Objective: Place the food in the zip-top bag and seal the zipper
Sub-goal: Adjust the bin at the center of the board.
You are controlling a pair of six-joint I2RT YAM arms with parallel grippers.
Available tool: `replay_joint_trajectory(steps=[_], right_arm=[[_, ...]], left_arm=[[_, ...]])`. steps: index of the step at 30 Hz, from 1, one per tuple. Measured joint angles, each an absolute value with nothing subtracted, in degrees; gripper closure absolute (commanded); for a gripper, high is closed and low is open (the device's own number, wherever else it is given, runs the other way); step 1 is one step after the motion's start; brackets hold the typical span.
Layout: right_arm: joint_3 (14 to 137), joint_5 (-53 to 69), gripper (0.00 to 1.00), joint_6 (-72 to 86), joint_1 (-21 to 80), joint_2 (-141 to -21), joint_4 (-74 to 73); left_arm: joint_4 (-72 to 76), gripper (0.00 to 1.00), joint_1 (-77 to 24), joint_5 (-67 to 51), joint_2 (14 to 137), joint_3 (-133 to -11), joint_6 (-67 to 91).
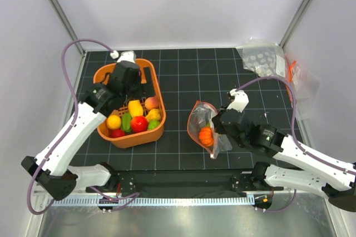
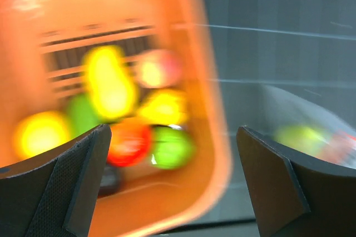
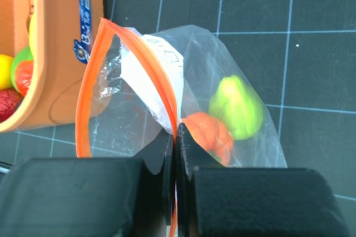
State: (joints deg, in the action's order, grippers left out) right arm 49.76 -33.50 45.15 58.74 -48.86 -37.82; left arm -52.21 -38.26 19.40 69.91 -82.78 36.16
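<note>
The zip-top bag (image 1: 201, 120) lies mid-table with its mouth held open; its orange-red zipper (image 3: 139, 59) forms a loop in the right wrist view. Inside it are a green pear (image 3: 236, 106) and an orange toy (image 3: 210, 135), the latter also showing from above (image 1: 206, 135). My right gripper (image 3: 176, 134) is shut on the zipper strip at the bag's rim (image 1: 216, 121). Several toy foods, among them a red one (image 1: 138, 123) and a yellow one (image 1: 113, 121), lie in the orange basket (image 1: 158, 89). My left gripper (image 1: 132, 91) hovers over the basket, open and empty (image 2: 172, 137); its view is blurred.
Other clear bags (image 1: 261, 56), one with a white-dotted sheet, lie at the back right corner, with an orange strip (image 1: 292, 73) beside them. The basket's wall (image 3: 55, 53) stands close to the left of the bag mouth. White walls enclose the black gridded mat (image 1: 183, 75).
</note>
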Motion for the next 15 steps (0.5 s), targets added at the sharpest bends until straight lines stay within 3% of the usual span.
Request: replay_joint_trajectory(steps=[5, 15], right_arm=[[49.78, -33.76, 0.99, 44.73, 58.74, -48.73, -39.27], [49.8, -33.71, 0.99, 44.03, 58.74, -47.62, -41.89]], left_arm=[[-56.8, 0.0, -30.24, 21.52, 72.88, -81.41, 32.58], [-57.6, 0.0, -30.09, 16.05, 83.42, -68.14, 32.12]])
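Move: The red tomato in the orange bin lies about 23 cm below the left hand, some 5 cm to its left and 2 cm back. At the same depth, the crumpled green fruit is 7 cm to the right of the tomato and level with it. The yellow pear is about 6 cm right of the tomato and 5 cm farther out, and the green pepper 5 cm left of it and 3 cm out. From the right hand, the tomato is roughly 32 cm left, 6 cm ahead and 15 cm lower. Towards the tomato in the bin the empty left hand swings left about 5 cm, edging forward at first, then plunges some 17 cm and eases back slightly. Its wrist tips about 30 degrees towards straight down and its left side rises, the fingers staying wide open. The bag stays pinched at its zipper edge in the right hand, which drifts a centimetre or so right. ##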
